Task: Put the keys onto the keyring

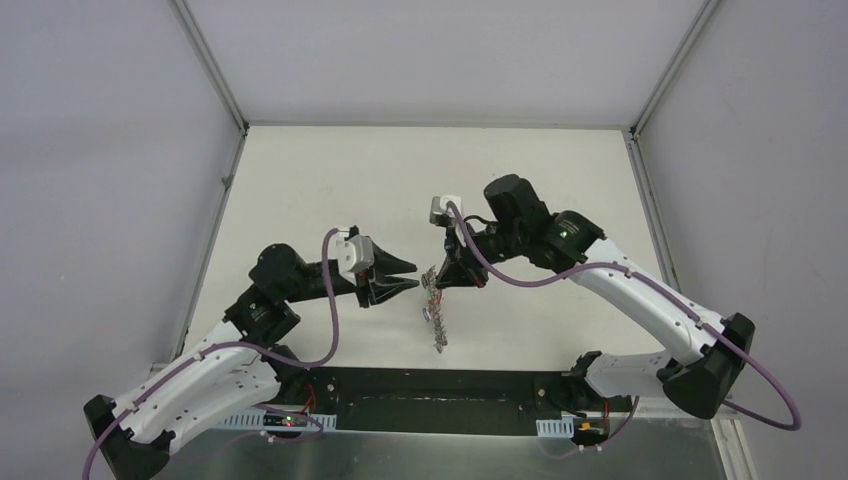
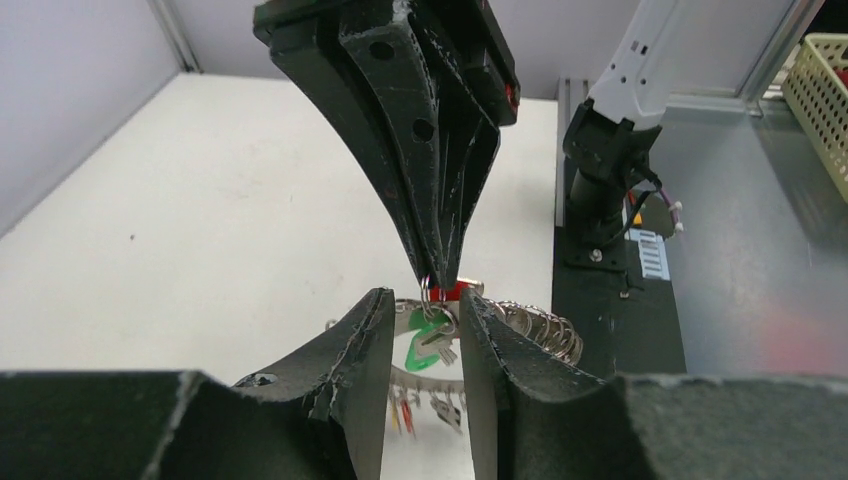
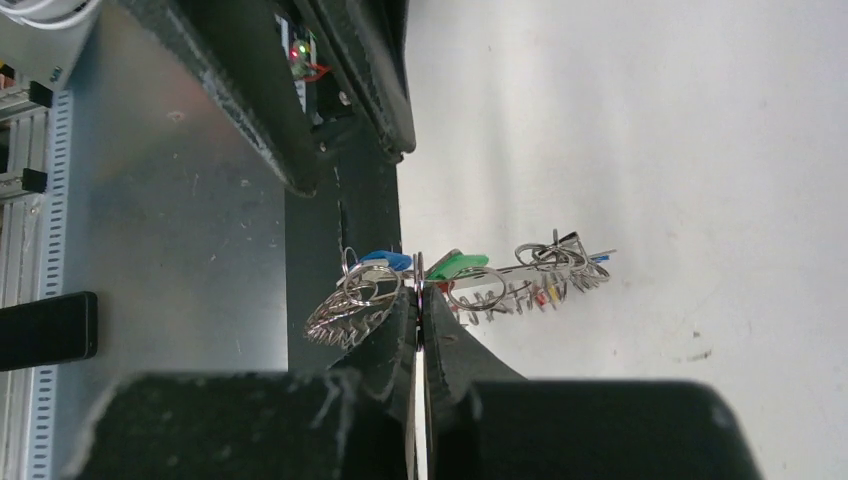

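The keyring [image 1: 434, 305] hangs edge-on above the table between the two arms, with coloured tags and wire loops along its rim. My right gripper [image 3: 418, 297] is shut on a small wire loop at the top of the keyring [image 3: 520, 270]. A blue tag [image 3: 385, 260] sits left of its tips and a green tag [image 3: 460, 265] right of them. In the left wrist view a red tag [image 2: 456, 291] shows just behind the right gripper's tips. My left gripper [image 2: 428, 296] is open right in front of the keyring [image 2: 530, 322], touching nothing. A green-tagged key [image 2: 428, 345] shows through its gap.
The black base plate [image 1: 440, 395] runs along the near table edge under both arm bases. A yellow basket [image 2: 822, 90] stands off the table past the right arm's base [image 2: 600, 180]. Enclosure walls close in the table on the left, right and far sides.
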Available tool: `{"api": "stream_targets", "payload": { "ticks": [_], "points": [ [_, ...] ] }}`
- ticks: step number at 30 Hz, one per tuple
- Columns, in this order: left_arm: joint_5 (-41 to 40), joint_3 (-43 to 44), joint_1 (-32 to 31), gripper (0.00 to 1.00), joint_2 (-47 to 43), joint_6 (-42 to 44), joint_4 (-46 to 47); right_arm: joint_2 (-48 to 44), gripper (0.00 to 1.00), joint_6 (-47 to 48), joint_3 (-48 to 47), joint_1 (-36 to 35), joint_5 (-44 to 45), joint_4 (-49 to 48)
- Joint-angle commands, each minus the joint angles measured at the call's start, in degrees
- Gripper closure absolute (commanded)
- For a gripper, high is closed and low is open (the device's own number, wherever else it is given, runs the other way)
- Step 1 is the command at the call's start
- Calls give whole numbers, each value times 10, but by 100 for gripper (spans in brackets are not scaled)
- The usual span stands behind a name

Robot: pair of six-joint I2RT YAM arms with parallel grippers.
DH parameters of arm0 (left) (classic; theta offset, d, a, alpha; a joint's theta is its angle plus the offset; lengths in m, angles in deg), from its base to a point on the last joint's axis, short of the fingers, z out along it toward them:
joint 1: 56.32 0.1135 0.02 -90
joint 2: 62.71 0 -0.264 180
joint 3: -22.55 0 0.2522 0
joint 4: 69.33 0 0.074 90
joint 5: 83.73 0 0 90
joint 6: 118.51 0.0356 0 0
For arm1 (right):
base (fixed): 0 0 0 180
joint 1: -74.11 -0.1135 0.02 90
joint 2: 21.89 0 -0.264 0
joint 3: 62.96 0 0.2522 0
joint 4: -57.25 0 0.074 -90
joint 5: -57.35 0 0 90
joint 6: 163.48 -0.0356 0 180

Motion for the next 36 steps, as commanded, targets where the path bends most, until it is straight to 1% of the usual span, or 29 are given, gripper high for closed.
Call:
{"api": "stream_targets", "payload": {
  "ticks": [1, 5, 8, 15, 21, 26, 34, 36],
  "points": [
    [12, 43, -4, 68, 41, 37, -74, 38, 100, 37, -88, -7, 53, 144],
    [33, 55, -5, 68, 73, 42, -74, 80, 100, 46, -136, -24, 87, 214],
    [47, 57, -8, 68, 94, 47, -74, 103, 100, 48, -157, -35, 98, 241],
    [51, 33, -28, 66, 122, 51, -30, 106, 100, 49, -154, -38, 66, 216],
    [61, 26, -41, 71, 139, 52, -13, 97, 100, 46, -143, -38, 52, 191],
    [60, 23, -47, 72, 152, 54, -12, 94, 100, 43, -143, -38, 47, 188],
    [50, 19, -50, 89, 162, 62, -11, 85, 100, 45, -139, -38, 40, 181],
    [48, 19, -50, 96, 163, 64, -11, 83, 100, 47, -136, -38, 40, 178]
  ]
}}
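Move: The small key ring pinched in the right fingertips lies about 4 cm to the left gripper's right, level fore and aft, and some 3 cm below it. The big keyring hangs about 5 cm under that small ring, and the green tag sits just below it, 1 cm farther out. For the right gripper, the open left fingertips are about 4 cm to its left and 3 cm above, straight across. Bring the left gripper down about 7 cm and to the right about 4 cm, fingers dipping some 15 degrees, onto the small key ring at the right fingertips, then close the fingers on it. Keep the right grip shut, sink it 3–4 cm while tipping its fingers some 20 degrees farther down, then hold it there. ##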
